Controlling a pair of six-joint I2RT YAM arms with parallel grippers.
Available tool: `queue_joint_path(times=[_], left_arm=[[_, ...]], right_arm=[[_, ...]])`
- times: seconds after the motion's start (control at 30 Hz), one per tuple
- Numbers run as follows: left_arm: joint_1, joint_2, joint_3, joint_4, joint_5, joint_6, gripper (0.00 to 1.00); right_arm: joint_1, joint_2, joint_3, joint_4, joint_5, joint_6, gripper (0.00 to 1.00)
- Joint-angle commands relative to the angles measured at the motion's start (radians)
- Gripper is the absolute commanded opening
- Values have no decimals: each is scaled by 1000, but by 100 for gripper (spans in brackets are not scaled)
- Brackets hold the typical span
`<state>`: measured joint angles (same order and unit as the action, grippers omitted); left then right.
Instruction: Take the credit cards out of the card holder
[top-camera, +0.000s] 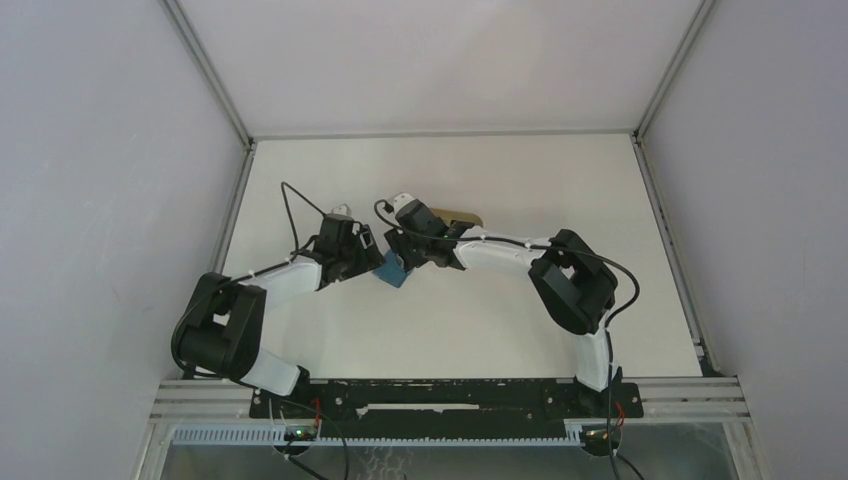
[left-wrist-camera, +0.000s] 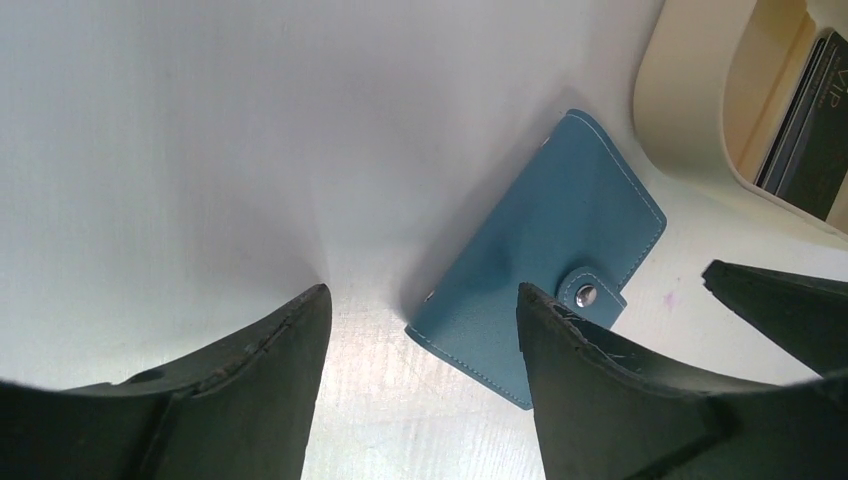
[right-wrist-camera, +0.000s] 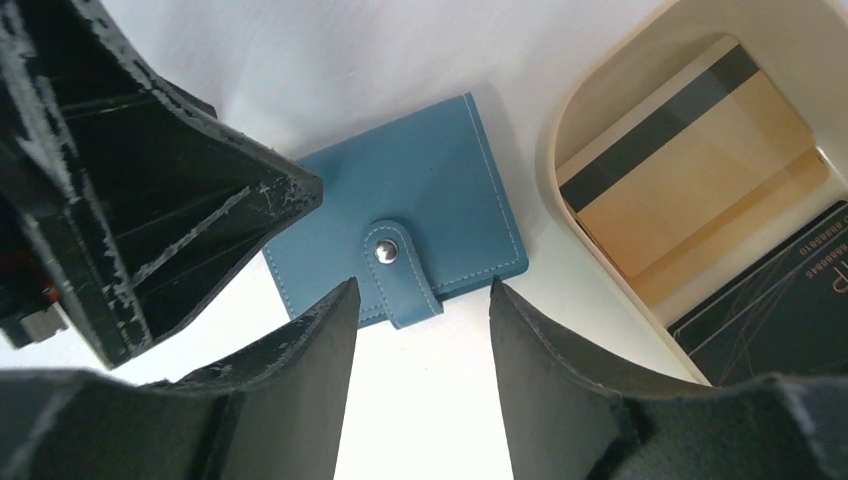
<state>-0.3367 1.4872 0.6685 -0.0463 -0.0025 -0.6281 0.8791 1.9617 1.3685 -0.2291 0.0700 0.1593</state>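
The card holder (top-camera: 393, 268) is a teal-blue wallet lying flat on the table, folded shut with its snap tab (right-wrist-camera: 400, 275) fastened. It shows in the left wrist view (left-wrist-camera: 545, 250) and the right wrist view (right-wrist-camera: 400, 215). My left gripper (left-wrist-camera: 421, 290) is open and empty just above the holder's left side. My right gripper (right-wrist-camera: 423, 285) is open and empty, its fingertips over the tab edge. A tan/gold credit card (right-wrist-camera: 690, 170) with a black stripe and a black card (right-wrist-camera: 780, 320) lie in the beige tray. Any cards inside the holder are hidden.
The beige oval tray (right-wrist-camera: 556, 150) sits right beside the holder on the far right side, also seen from above (top-camera: 462, 217) and in the left wrist view (left-wrist-camera: 680, 120). The two grippers are close together, the left one's finger (right-wrist-camera: 150, 200) filling the right wrist view's left side.
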Motion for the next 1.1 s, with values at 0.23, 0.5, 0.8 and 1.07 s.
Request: queue_joint_path(times=[0.23, 0.5, 0.8, 1.07], left_arm=[[7, 65, -15, -61, -18, 16, 72], [7, 89, -25, -42, -8, 13, 71], [7, 110, -49, -12, 22, 9, 71], [-2, 119, -82, 31, 64, -1, 70]], right_arm=[[25, 86, 85, 13, -2, -44, 55], [35, 132, 89, 16, 22, -39, 42], [13, 105, 45, 14, -58, -23, 0], [-33, -130, -46, 88, -291, -25, 0]])
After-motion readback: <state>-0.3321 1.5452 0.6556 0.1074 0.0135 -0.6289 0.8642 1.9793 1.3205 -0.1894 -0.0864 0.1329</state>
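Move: The snap strap on the blue card holder lies roughly 2 cm to the right hand's left, level fore and aft, and 4 cm below its open fingers. The holder's body is about 1 cm ahead and 4 cm left of that hand; the beige tray sits some 9 cm ahead and 7 cm right, while the left gripper's fingertips hover about 8 cm left and 1 cm ahead. From the left hand the strap is 6 cm right and 1 cm back, just below. Straight down about 3 cm goes the right hand, then 1–2 cm left at that height, its open fingers shutting on the card holder's strap as it slides over; gripping it, the hand draws back some 2 cm with a slight rise and drift right, the wrist tilting a little. The left hand, fingers still open, eases 2 cm forward past the holder's left side. ##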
